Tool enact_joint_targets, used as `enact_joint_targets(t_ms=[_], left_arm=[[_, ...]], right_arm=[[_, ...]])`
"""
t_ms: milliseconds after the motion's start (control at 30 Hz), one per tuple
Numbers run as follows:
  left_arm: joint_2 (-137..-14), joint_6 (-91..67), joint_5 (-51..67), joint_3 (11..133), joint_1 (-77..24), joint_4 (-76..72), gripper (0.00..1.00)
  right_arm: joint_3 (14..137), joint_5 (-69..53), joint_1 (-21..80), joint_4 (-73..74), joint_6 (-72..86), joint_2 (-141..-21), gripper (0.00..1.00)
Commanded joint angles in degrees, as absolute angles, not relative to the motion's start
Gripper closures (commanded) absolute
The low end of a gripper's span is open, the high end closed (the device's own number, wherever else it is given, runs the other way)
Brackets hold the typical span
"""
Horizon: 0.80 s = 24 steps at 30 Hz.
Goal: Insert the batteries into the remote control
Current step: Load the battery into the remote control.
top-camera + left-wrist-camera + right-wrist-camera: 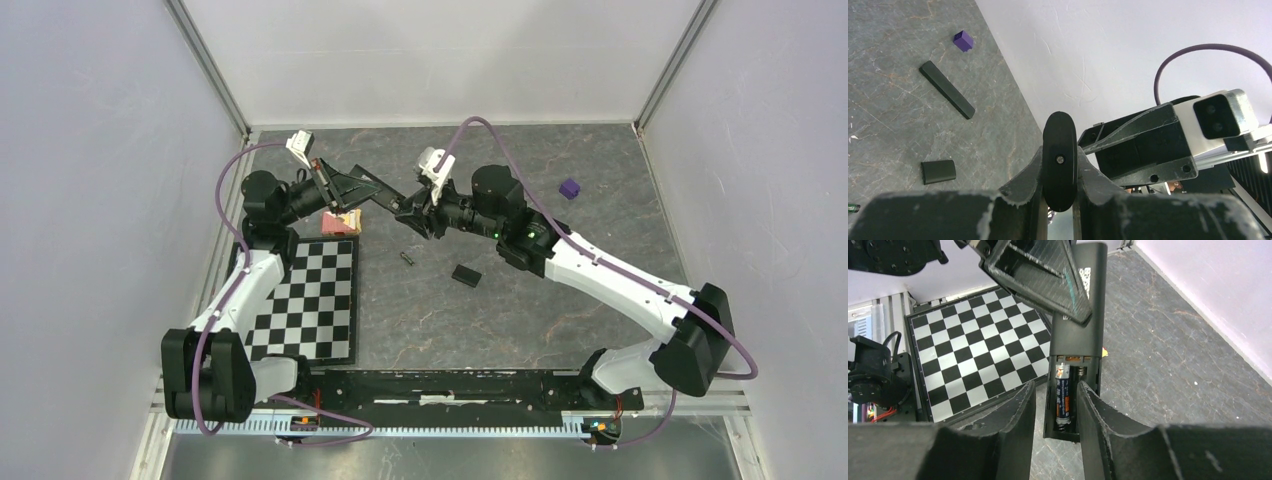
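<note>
My left gripper [345, 188] [1060, 165] is shut on the middle of the black remote control [378, 192] [1079, 335] and holds it above the table. The remote's battery bay faces the right wrist camera and is uncovered. A blue battery [1063, 390] lies in the bay's left slot, and the right slot shows only its spring. My right gripper [412, 212] [1055, 412] is open, its fingers [1010, 420] on either side of the bay end, holding nothing. A second small cell [407, 258] lies on the table. The small black cover [466, 275] [938, 171] lies beside it.
A checkerboard mat [310, 300] [968, 345] lies at the left, with a pink and yellow object [343, 222] at its far corner. A second black bar remote [946, 89] and a purple cube [569, 188] [963, 41] lie toward the back right. White walls enclose the table.
</note>
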State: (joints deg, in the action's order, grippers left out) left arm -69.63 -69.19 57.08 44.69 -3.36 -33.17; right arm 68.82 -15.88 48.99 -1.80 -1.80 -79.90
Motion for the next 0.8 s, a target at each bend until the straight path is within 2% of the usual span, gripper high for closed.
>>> enact_joint_targets(t_ms=[0,67,167,300,367,500,667,767], left_arm=[[-69.39,-70.36,58.29,46.98,-3.46,-35.69,0.98],[-69.34,-70.02,58.23,46.88,-3.43,-35.77,0.98],[-69.27,-69.45,57.86,46.70,-3.50,-35.81,0.98],[-68.83,-68.49,56.24,46.20,-3.45,-36.17,0.98],[-68.60,-68.73,55.43,45.86,-3.43,-36.96,0.98],[-68.04,-69.42,54.10,45.28,-3.49,-38.83,0.98],[-67.65,-70.67,52.91,44.61,-3.48,-40.85,0.98],[-67.26,-70.85,52.43,44.39,-3.45,-40.98,0.98]], right_arm=[[73.55,-14.24,48.22,-1.07,1.73,-79.93,0.57],[74.16,-14.15,47.83,-1.21,3.50,-79.59,0.51],[74.01,-13.77,47.13,-2.59,7.69,-78.19,0.35],[74.47,-6.84,45.83,-1.47,19.89,-76.35,0.09],[73.02,-2.22,45.23,-0.75,28.98,-74.99,0.02],[69.70,1.80,44.17,0.59,43.25,-73.91,0.02],[65.09,-5.86,43.22,-8.29,58.95,-75.84,0.02],[64.31,-9.32,43.24,-11.56,63.11,-78.04,0.02]])
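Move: The right hand, empty and part-open, is at the held remote control's battery compartment, whose middle lies about 2 cm to its left and 1 cm ahead, level with it. The remaining battery lies on the table roughly 29 cm below that hand, 2 cm ahead and 2 cm left; the battery cover is 13 cm right of this battery and 4 cm nearer, the snack box 15 cm left of it and 9 cm farther out. From the left hand that battery is about 5 cm right, 1 cm back and 30 cm below. The right hand, having already let go of the loaded battery, draws away from the remote's compartment to the right, up and forward by some 6 cm in all, opening its fingers from part-open to wide, and sinks back about a centimetre at the very end. As it clears, it rolls about 50 degrees clockwise as seen looking along its fingers, which stay near level and swing a little more forward, while the left hand keeps its pinch on the remote and, late on, raises it about 1 cm with a slight forward drift. ##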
